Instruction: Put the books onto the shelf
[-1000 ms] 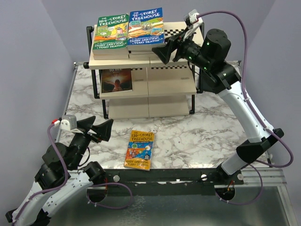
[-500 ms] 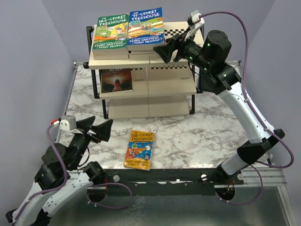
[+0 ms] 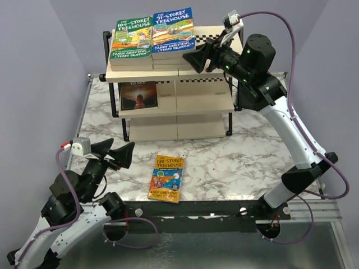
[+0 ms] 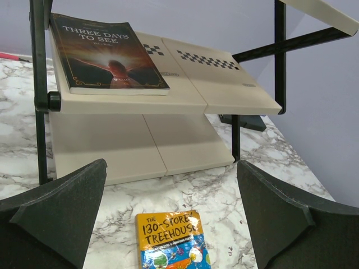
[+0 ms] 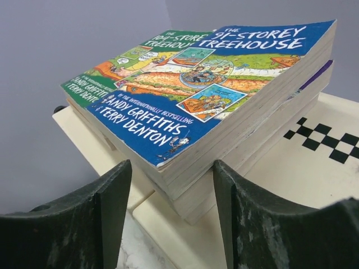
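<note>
The shelf (image 3: 202, 106) stands at the back of the marble table. On its top board lie a green book (image 3: 132, 37) and a blue book (image 3: 173, 31), each on a stack. My right gripper (image 3: 198, 58) is at the blue stack's near right corner. In the right wrist view its jaws (image 5: 171, 179) stand apart on either side of that corner of the blue book (image 5: 224, 73), with a gap on the left only. A dark book (image 3: 139, 95) lies on the middle board. An orange book (image 3: 166, 178) lies flat on the table. My left gripper (image 3: 120, 152) hovers open to its left, with the orange book (image 4: 171, 238) ahead of it.
Black frame posts (image 4: 39, 95) run up the shelf's corners. The right half of the middle board (image 4: 224, 84) and the bottom board (image 3: 202, 126) are bare. A raised rail (image 3: 224, 210) edges the table at the front. Grey walls close in behind and at the sides.
The right gripper's jaws have narrowed around the blue stack's corner, and the blue book has shifted slightly towards the back. The left arm and the orange book have not moved.
</note>
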`<state>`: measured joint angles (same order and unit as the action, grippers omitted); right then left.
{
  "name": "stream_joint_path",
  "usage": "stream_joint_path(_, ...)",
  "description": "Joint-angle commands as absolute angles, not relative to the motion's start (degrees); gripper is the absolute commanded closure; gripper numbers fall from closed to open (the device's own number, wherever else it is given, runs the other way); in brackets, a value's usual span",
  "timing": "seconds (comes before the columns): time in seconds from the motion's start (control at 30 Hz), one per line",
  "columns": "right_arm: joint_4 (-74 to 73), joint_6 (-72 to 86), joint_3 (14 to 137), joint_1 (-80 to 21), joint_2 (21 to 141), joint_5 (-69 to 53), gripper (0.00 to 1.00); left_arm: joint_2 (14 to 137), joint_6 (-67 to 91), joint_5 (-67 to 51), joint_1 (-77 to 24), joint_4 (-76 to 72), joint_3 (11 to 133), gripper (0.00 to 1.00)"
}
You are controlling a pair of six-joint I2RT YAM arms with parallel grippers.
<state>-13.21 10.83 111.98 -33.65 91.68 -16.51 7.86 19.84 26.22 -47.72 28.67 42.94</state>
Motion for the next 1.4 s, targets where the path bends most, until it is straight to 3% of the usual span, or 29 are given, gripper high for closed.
stream_joint_path(0.0, -12.24, 11.29, 111.14, -34.15, 89.99, -17.37, 0.33, 7.55, 19.05, 25.66, -47.58, 29.11, 42.8, 0.01)
stream_joint_path(0.1, -11.17, 10.91, 108.53, -34.1, 87.26, -16.15, 0.24, 8.05, 19.16, 25.54, -47.61, 29.05, 42.8, 0.01)
stream_joint_path(0.37, -9.6, 12.18, 97.14, -34.11, 75.76, -12.25, 0.15, 11.54, 19.73, 25.44, -47.55, 29.0, 42.89, 0.01)
stream_joint_path(0.6, -13.7, 14.14, 85.95, -34.1, 62.16, -7.08, 0.0, 15.22, 21.24, 24.97, -47.64, 28.98, 43.77, 0.01)
stream_joint_path(0.97, -28.08, 21.95, 62.84, -34.1, 41.01, -7.35, 0.0, 30.44, 30.95, 14.59, -47.57, 30.43, 44.42, 0.01)
stream_joint_path(1.2, -29.57, 29.25, 47.19, -34.1, 37.65, -16.92, 0.01, 39.61, 39.81, 14.33, -47.55, 30.47, 40.8, 0.01)
stream_joint_path(1.37, -24.29, 34.35, 36.78, -34.18, 38.1, -18.56, 0.07, 43.15, 48.1, 16.58, -47.61, 30.41, 35.71, 0.01)
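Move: The orange 130-Storey book lies on the table about 12 cm right of the open left hand, only some 2 cm ahead of it and 31 cm below; Three Days to See is on the middle shelf, roughly 30 cm ahead of that hand and 3 cm right. From the right hand, that orange book is about 20 cm back, 15 cm left and 49 cm down. The blue 91-Storey stack stands about 10 cm ahead and 9 cm left of this right hand, the green book's stack 8 cm ahead and 22 cm left. The blue 91-Storey stack is left behind as the right hand opens from about half to full, draws back and right roughly level, then drops towards the orange book, some 28 cm down and 19 cm back in all, tipping down. The left hand, still wide open, starts slowly, then swings down and right over the orange book, tilting about 35 degrees downward. ##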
